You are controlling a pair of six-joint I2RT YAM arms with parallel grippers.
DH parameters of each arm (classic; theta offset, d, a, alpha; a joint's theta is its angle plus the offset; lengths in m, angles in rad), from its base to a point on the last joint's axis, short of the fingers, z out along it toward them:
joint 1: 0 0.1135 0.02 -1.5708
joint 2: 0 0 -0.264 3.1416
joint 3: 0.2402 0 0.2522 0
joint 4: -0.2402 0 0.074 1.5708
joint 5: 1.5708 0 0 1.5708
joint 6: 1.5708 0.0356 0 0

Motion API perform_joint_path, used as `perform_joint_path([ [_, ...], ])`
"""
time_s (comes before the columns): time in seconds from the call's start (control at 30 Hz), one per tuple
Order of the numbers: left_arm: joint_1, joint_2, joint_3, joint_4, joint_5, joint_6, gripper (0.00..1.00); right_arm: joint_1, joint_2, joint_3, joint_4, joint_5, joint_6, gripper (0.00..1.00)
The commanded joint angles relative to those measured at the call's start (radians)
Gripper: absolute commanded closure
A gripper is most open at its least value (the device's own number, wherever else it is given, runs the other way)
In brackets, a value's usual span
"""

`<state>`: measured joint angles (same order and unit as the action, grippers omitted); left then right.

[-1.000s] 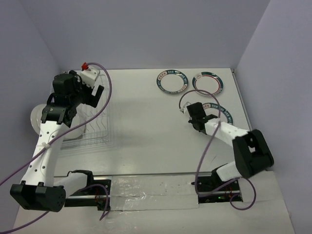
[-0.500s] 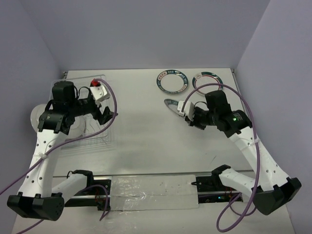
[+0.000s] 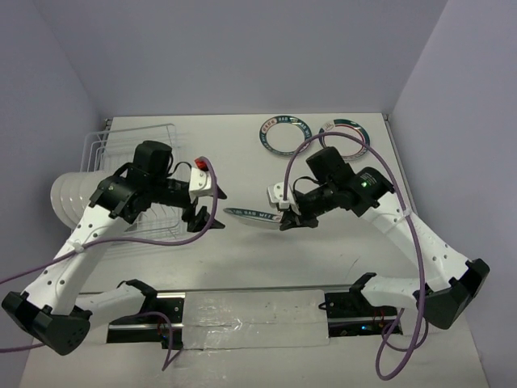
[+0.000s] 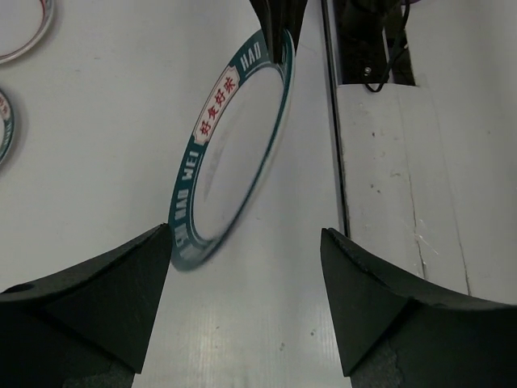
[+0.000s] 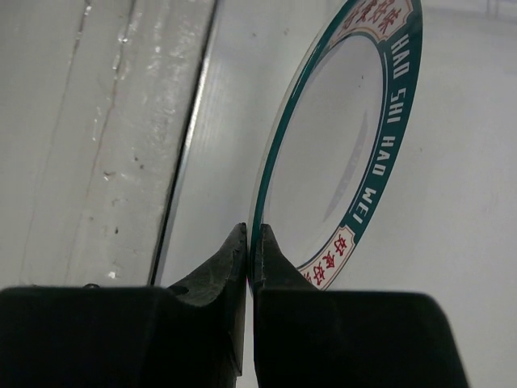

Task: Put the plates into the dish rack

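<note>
A teal-rimmed plate hangs over the middle of the table, tilted on edge, with my right gripper shut on its rim. In the right wrist view the fingers pinch the rim of the plate. My left gripper is open and faces the plate's free edge from the left. The left wrist view shows the plate with its near edge just at the mouth of my left gripper, close to the left finger. The dish rack stands at the left.
Two more teal-rimmed plates lie flat at the back right. A white plate underside shows at the rack's left end. A taped strip and rail run along the near edge between the arm bases. Purple cables loop off both arms.
My right gripper has lifted a plate from the right side and carried it left to the table's middle. My left arm swung from over the rack toward it, jaws narrowing slightly.
</note>
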<state>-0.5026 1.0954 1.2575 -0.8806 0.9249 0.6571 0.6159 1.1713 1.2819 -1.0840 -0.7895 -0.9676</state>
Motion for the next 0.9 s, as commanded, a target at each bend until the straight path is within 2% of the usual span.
perform_joint_path([
  [0.0,-0.05,0.009,0.002,0.055,0.043,-0.048,0.18,0.067,0.016,0.079,0.004,-0.06,0.015,1.0],
  [0.23,-0.171,0.026,-0.021,0.062,-0.006,-0.053,0.37,0.117,0.057,0.154,0.006,-0.076,0.055,1.0],
  [0.4,-0.241,0.035,-0.036,0.025,-0.024,-0.037,0.38,0.128,0.077,0.191,-0.002,-0.07,0.064,1.0],
  [0.5,-0.257,0.04,-0.052,0.042,-0.037,-0.059,0.45,0.133,0.083,0.204,-0.002,-0.073,0.066,1.0],
  [0.57,-0.263,0.041,-0.056,0.051,-0.046,-0.085,0.56,0.136,0.082,0.215,0.001,-0.073,0.075,1.0],
  [0.6,-0.264,0.044,-0.056,0.064,-0.061,-0.097,0.7,0.139,0.082,0.224,0.004,-0.074,0.084,1.0],
  [0.7,-0.264,0.054,-0.052,0.094,-0.099,-0.175,1.0,0.14,0.08,0.232,0.021,-0.067,0.102,1.0],
  [0.73,-0.264,0.061,-0.049,0.091,-0.11,-0.191,1.0,0.14,0.079,0.231,0.035,-0.042,0.133,0.99],
  [0.83,-0.246,0.049,-0.041,0.115,-0.118,-0.263,1.0,0.127,0.076,0.214,0.117,0.05,0.246,0.48],
  [0.87,-0.229,0.041,-0.038,0.123,-0.11,-0.301,1.0,0.11,0.073,0.206,0.136,0.056,0.272,0.09],
])
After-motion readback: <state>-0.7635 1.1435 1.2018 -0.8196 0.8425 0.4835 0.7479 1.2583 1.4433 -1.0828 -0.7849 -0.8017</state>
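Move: Between the two grippers the green-rimmed plate stands nearly on edge in the air, already pinched by the right fingers; its middle is about 13 cm right of the open left hand, 1 cm back and 9 cm lower. From the left hand, the plates already in the dish rack lie some 40 cm left and 5 cm ahead. From the right hand, the plate's middle is 8 cm left and 5 cm below, and a flat green plate lies about 31 cm straight ahead on the table. Meeting over the near part of the table, the left hand travels back about 5 cm, right and somewhat down, turning slightly clockwise, and shuts its fingers on the plate's free left rim. The right hand meanwhile brings the plate about 3.5 cm left and up, drawing back a little, then opens and lets go of the opposite rim. ##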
